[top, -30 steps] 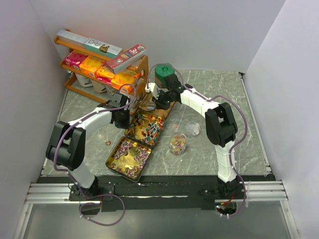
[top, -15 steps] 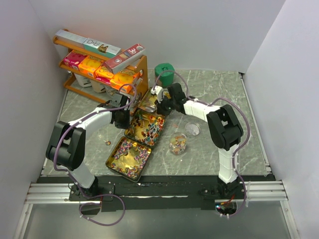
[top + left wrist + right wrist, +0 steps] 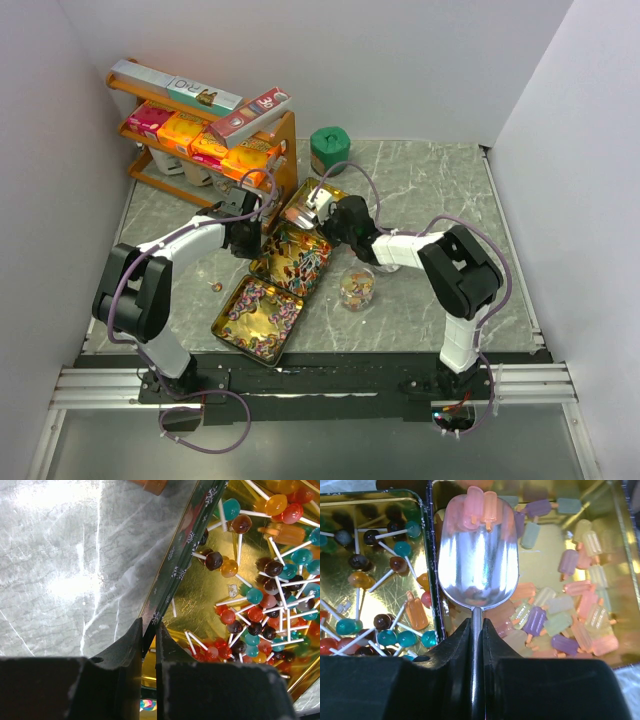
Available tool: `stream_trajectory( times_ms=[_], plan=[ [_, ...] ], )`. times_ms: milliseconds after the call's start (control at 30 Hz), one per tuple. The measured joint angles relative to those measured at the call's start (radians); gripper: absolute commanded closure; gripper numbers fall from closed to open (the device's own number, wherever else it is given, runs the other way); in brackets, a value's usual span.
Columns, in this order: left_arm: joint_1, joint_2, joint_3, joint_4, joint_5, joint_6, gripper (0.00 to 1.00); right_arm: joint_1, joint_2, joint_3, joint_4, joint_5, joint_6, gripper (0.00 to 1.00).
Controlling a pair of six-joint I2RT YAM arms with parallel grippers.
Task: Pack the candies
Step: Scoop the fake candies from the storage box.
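Three open gold tins hold the candies: pink-purple-white ones in the near tin [image 3: 258,315], lollipops [image 3: 260,605] in the middle tin [image 3: 290,255], popsicle shapes [image 3: 560,580] in the far tin [image 3: 312,200]. My left gripper [image 3: 247,235] is shut on the middle tin's dark left rim [image 3: 175,565]; in the left wrist view the gripper [image 3: 148,627] clamps that rim. My right gripper [image 3: 332,212] is shut on the handle of a metal scoop [image 3: 478,555], seen between the jaws in the right wrist view [image 3: 476,622]. The scoop lies over the far tin with a few pink-orange popsicle candies [image 3: 477,510] at its tip.
A glass jar [image 3: 357,288] part-filled with candies stands right of the middle tin, close under my right forearm. A green container [image 3: 327,150] stands at the back. An orange shelf [image 3: 205,140] with cardboard boxes fills the back left. One loose candy [image 3: 215,286] lies on the table at left.
My right arm has moved slightly down and toward me, still over the far tin, carrying the scoop. My left gripper has stayed on the tin's rim.
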Motion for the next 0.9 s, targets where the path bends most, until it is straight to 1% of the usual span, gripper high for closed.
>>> stream_trajectory(
  times_ms=[200, 367, 467, 500, 533, 700, 867, 900],
  plan=[
    [-0.001, 0.0, 0.0, 0.0, 0.0, 0.006, 0.99, 0.02, -0.047, -0.083, 0.082, 0.074, 0.0, 1.0],
    [-0.001, 0.0, 0.0, 0.0, 0.0, 0.006, 0.98, 0.03, -0.072, -0.117, 0.109, 0.107, 0.0, 1.0],
    [-0.001, 0.0, 0.0, 0.0, 0.0, 0.006, 0.91, 0.033, -0.106, -0.151, 0.126, 0.124, 0.0, 1.0],
    [-0.001, 0.0, 0.0, 0.0, 0.0, 0.006, 0.84, 0.035, -0.123, -0.165, 0.13, 0.128, -0.002, 1.0],
    [-0.001, 0.0, 0.0, 0.001, 0.0, 0.006, 0.79, 0.037, -0.139, -0.175, 0.133, 0.129, -0.005, 1.0],
    [-0.007, 0.0, 0.0, 0.042, 0.008, -0.012, 0.61, 0.069, -0.23, -0.183, 0.124, 0.108, -0.029, 1.0],
    [-0.008, -0.002, 0.0, 0.082, 0.011, -0.029, 0.54, 0.083, -0.323, -0.184, 0.074, 0.103, -0.039, 1.0],
    [-0.008, -0.003, 0.0, 0.084, 0.011, -0.03, 0.5, 0.082, -0.345, -0.185, 0.063, 0.105, -0.039, 1.0]
  ],
)
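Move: The loaded scoop is already in the right hand, which has the storage box, the clear jar, about 17 cm back, 8 cm to its right and slightly below. From that hand, the tray of popsicle candies centres some 6 cm ahead and 2 cm left, 4 cm down, and the lollipop tray's middle is roughly 8 cm back and 7 cm left. The left hand grips the lollipop tray's outer rim near its near corner, with the tray's middle about 8 cm to its right, level fore and aft and a little lower. Keeping its grip on the handle, the right hand first eases back and to the right a couple of centimetres, then lifts the loaded scoop briskly clear of the popsicle-candy tray, about 9 cm up and 4 cm back in all, tipping its front upward by some 15 degrees so the candies lie towards the bowl. The left hand holds still on the lollipop tray's rim at first, then opens its fingers to let go and begins to ease forward, right and slightly up, barely 2 cm, with the rim still between the parted tips. ##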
